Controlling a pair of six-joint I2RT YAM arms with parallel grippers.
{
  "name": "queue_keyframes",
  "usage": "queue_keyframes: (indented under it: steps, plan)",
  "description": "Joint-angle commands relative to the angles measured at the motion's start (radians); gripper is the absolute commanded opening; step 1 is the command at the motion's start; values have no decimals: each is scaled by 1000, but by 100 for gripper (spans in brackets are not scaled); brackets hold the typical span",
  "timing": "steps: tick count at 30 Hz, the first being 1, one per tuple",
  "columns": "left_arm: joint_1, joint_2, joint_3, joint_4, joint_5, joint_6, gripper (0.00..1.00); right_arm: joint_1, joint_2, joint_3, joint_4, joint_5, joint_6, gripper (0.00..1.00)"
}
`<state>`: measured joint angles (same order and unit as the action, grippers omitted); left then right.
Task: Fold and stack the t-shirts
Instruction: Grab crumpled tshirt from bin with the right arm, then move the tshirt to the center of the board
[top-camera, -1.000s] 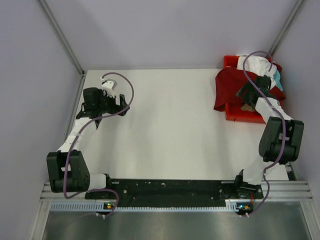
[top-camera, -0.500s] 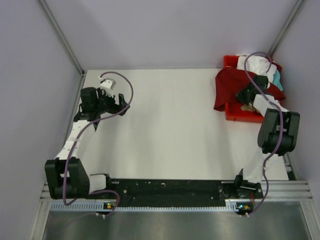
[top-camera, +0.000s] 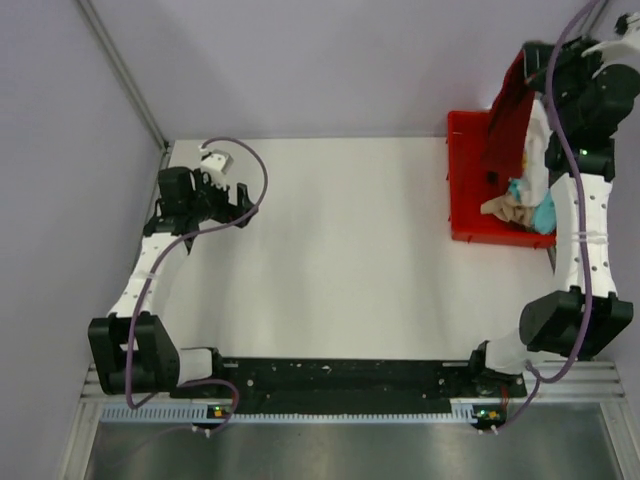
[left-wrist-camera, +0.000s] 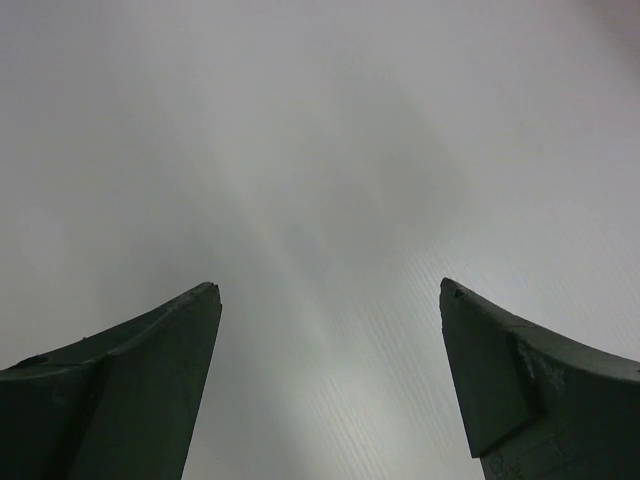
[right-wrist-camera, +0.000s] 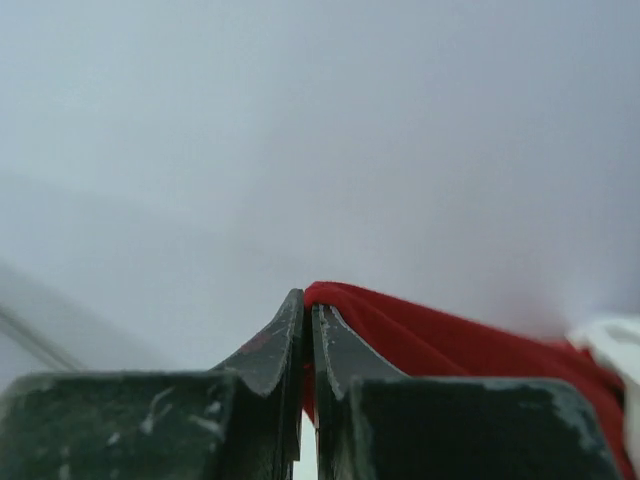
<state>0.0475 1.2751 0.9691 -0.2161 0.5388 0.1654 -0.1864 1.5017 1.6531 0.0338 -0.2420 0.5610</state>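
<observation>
My right gripper (top-camera: 533, 58) is raised high above the back right corner, shut on the dark red t-shirt (top-camera: 506, 118), which hangs down from it towards the red bin (top-camera: 464, 190). In the right wrist view the jaws (right-wrist-camera: 307, 302) are pressed together with a fold of the red fabric (right-wrist-camera: 430, 338) pinched between them. More t-shirts, white, beige (top-camera: 505, 205) and teal (top-camera: 543, 212), lie bunched in the bin. At the left of the table my left gripper (top-camera: 238, 197) hovers open; the left wrist view shows only bare table between its fingers (left-wrist-camera: 330, 292).
The white table (top-camera: 340, 250) lies between the two arms. Grey enclosure walls with metal struts (top-camera: 125, 75) close in the left, right and back. The bin sits against the right edge at the back.
My right gripper shut on the dark red shirt in the bin and lifted it high, pulling it off the bin's edge. The left arm barely moved.
</observation>
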Motion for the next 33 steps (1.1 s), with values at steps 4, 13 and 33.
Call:
queue_keyframes:
  steps: [4,13,33]
  plan:
    - [34,53,215,-115,-42,39,94,265,8,442,359,-535,45,0]
    - [120,10,275,-123,-99,28,94,705,201,702,411,-692,66,0]
    - [221,-106,155,-132,-79,212,95,535,735,637,-319,76,-87,14]
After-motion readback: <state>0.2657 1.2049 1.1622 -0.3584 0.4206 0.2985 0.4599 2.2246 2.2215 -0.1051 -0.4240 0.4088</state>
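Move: The right gripper already pinches the red t-shirt high above the bin. The open middle of the table, where the shirt goes, lies some 30 cm to this hand's left, 16 cm back and 48 cm below. The bin's middle is almost straight beneath the hand, about 42 cm down, and the beige shirt is in its near part, 8 cm back and 3 cm right. From the left hand, the table's middle is roughly 29 cm right, 6 cm back and 20 cm below. Keep the right fingers shut on the red t-shirt and fling it left off the bin: sweep left, back and up, swinging the wrist some 70 degrees counter-clockwise and tipping the fingers up, then cast forward and down over the table's far middle, tipping them down again, to end about 40 cm left. Shift the open left gripper about 10 cm left and up. ##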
